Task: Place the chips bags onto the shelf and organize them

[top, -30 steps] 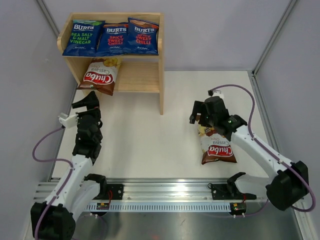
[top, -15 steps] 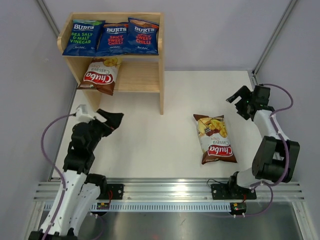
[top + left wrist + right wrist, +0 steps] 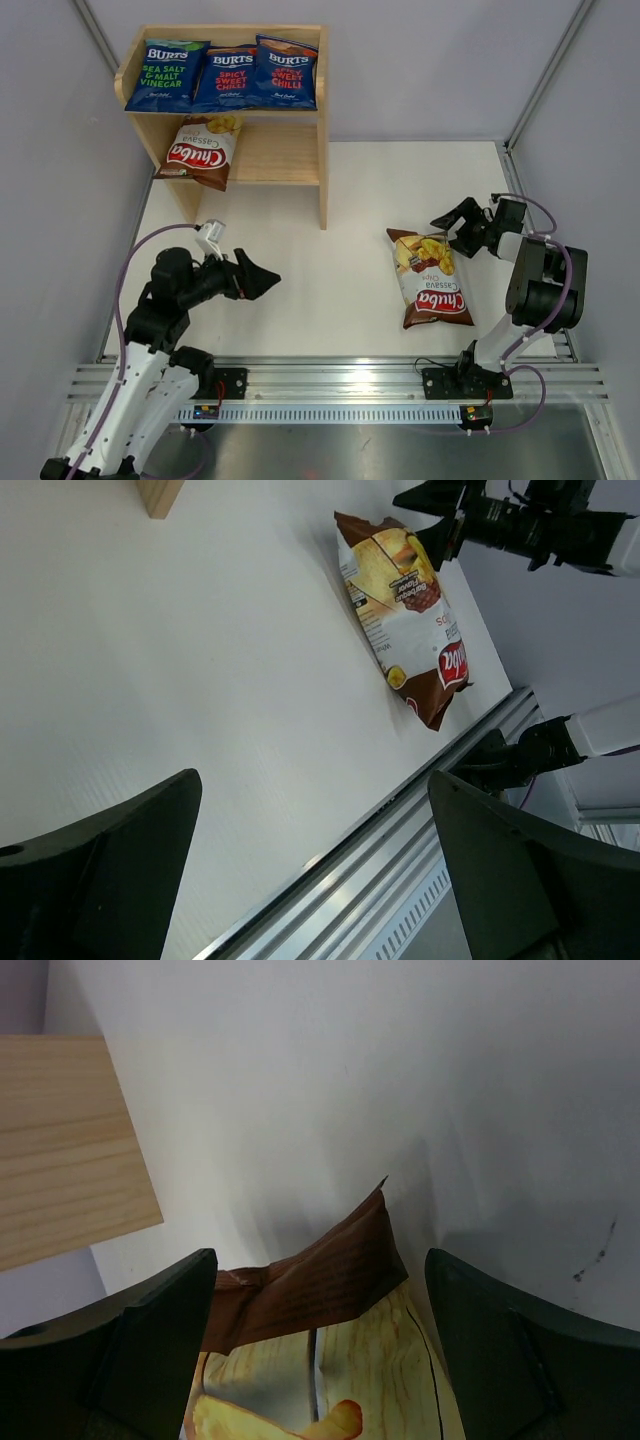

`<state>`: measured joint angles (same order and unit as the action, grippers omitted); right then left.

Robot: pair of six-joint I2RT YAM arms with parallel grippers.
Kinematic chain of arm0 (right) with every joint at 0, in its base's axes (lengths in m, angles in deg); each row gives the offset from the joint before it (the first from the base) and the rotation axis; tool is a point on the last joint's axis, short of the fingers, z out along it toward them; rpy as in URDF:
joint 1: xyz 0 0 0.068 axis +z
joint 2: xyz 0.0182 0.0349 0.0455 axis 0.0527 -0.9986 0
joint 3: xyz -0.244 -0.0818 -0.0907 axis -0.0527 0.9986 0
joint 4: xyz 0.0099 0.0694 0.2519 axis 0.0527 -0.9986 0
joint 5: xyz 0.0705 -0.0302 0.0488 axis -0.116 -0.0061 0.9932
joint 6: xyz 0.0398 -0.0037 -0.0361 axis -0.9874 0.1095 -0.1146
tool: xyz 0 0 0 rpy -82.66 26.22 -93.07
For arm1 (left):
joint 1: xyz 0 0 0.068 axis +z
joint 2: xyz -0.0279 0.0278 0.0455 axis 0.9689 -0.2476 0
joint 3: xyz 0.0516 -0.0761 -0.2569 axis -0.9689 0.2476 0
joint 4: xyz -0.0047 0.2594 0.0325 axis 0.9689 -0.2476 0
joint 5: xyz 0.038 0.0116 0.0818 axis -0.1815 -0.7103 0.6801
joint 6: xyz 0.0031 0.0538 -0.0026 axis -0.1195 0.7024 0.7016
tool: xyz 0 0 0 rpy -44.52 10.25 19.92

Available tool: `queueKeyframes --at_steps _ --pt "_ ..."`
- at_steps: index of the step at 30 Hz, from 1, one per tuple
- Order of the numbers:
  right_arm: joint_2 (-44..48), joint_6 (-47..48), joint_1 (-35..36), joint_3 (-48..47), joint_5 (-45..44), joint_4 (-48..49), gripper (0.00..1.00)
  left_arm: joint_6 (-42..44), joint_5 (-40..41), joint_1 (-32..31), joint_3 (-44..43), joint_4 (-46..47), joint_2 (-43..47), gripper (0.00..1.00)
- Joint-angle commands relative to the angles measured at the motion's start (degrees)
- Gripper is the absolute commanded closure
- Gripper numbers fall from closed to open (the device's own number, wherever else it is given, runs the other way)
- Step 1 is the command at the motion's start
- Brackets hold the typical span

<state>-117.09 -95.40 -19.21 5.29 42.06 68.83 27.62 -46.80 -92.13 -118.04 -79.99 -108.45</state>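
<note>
On the top tier of the wooden shelf (image 3: pixel 322 170) lie three blue Burts chips bags (image 3: pixel 168 75) (image 3: pixel 225 78) (image 3: pixel 287 72). A brown-and-cream Chuba bag (image 3: pixel 200 152) leans out of its lower tier. A second Chuba bag (image 3: pixel 428 277) (image 3: pixel 405 610) lies flat on the table, right of centre. My right gripper (image 3: pixel 448 222) (image 3: pixel 318 1260) is open and low at that bag's far end, its fingers either side of the brown top seal (image 3: pixel 330 1285). The left gripper (image 3: pixel 262 282) (image 3: pixel 315 860) is open and empty over the table's left half, pointing right.
An aluminium rail (image 3: pixel 340 385) (image 3: pixel 420 810) runs along the near table edge. The shelf's right side panel (image 3: pixel 60 1140) stands left of the right gripper. Grey walls close in the left, back and right sides.
The right arm, over the table bag a second ago, swung out to the far right and has come back to the bag's far end. The left gripper turned from the shelf toward table centre.
</note>
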Motion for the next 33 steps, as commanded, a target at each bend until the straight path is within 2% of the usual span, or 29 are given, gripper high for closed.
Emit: queueKeyframes --at_steps 1,5,8,10,12,14,16,17,20,23,28,30,33 --pt "-0.66 -2.49 -0.34 4.06 7.56 10.80 0.08 1.83 -1.60 -0.23 -1.45 -0.15 3.49 0.01" --pt "-1.62 -7.07 -0.34 8.56 8.53 17.77 0.15 0.60 -5.02 -0.23 -1.45 -0.86 4.63 0.01" --pt "-2.33 -7.69 -0.34 9.88 7.92 19.00 0.26 0.07 -6.17 -0.23 -1.88 -1.29 6.12 0.01" --pt "-2.07 -8.56 -0.34 11.28 6.87 20.93 0.40 1.03 -4.77 -0.23 -2.59 -2.43 7.00 0.01" --pt "-1.63 -11.36 -0.34 12.78 6.87 23.48 0.45 1.47 -3.80 -0.23 -2.94 -3.84 6.92 0.01" --pt "-0.92 -14.00 -0.34 15.50 7.30 28.74 0.59 1.30 -3.80 -0.23 -2.24 -3.76 6.74 0.01" --pt "-0.74 -17.87 -0.34 17.70 8.53 34.00 0.63 0.95 -3.53 -0.23 -1.19 -3.58 6.57 0.01" --pt "-0.66 -19.01 -0.34 18.06 9.40 35.34 0.70 0.95 -3.18 -0.32 -0.92 -3.67 6.57 0.01" --pt "-0.31 -23.23 -0.34 18.94 12.48 40.00 0.76 0.86 -2.30 -0.23 -0.13 -4.02 6.92 0.01" --pt "1.97 -27.45 -0.34 20.08 12.93 43.35 0.98 0.51 -2.13 -0.23 0.22 -3.84 7.01 0.01" --pt "9.70 -35.10 -0.16 23.07 9.77 46.33 1.00 -1.16 0.06 -0.58 1.45 -2.61 5.61 0.01" --pt "13.38 -38.96 0.54 23.86 7.49 46.17 1.00 -2.47 1.99 -1.63 2.06 0.88 3.24 0.01" --pt "19.09 -43.89 2.03 23.69 2.31 43.81 1.00 -5.37 8.92 -9.96 3.29 9.73 -0.63 0.01"
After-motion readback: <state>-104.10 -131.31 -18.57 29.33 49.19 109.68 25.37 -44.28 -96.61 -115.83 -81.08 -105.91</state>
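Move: The last cassava chips bag lies flat by the right hand: its middle is about 11 cm back and 4 cm left, a couple of centimetres below the finger level, with its top edge almost at the open fingers. The shelf's near right foot stands some 31 cm to the right hand's left, about 2 cm farther out. From the left hand the bag is roughly 9 cm ahead, 40 cm right and 17 cm below. Right hand eases 5 cm back-left and down, pinches the bag's top right corner, then lifts about 9 cm. ##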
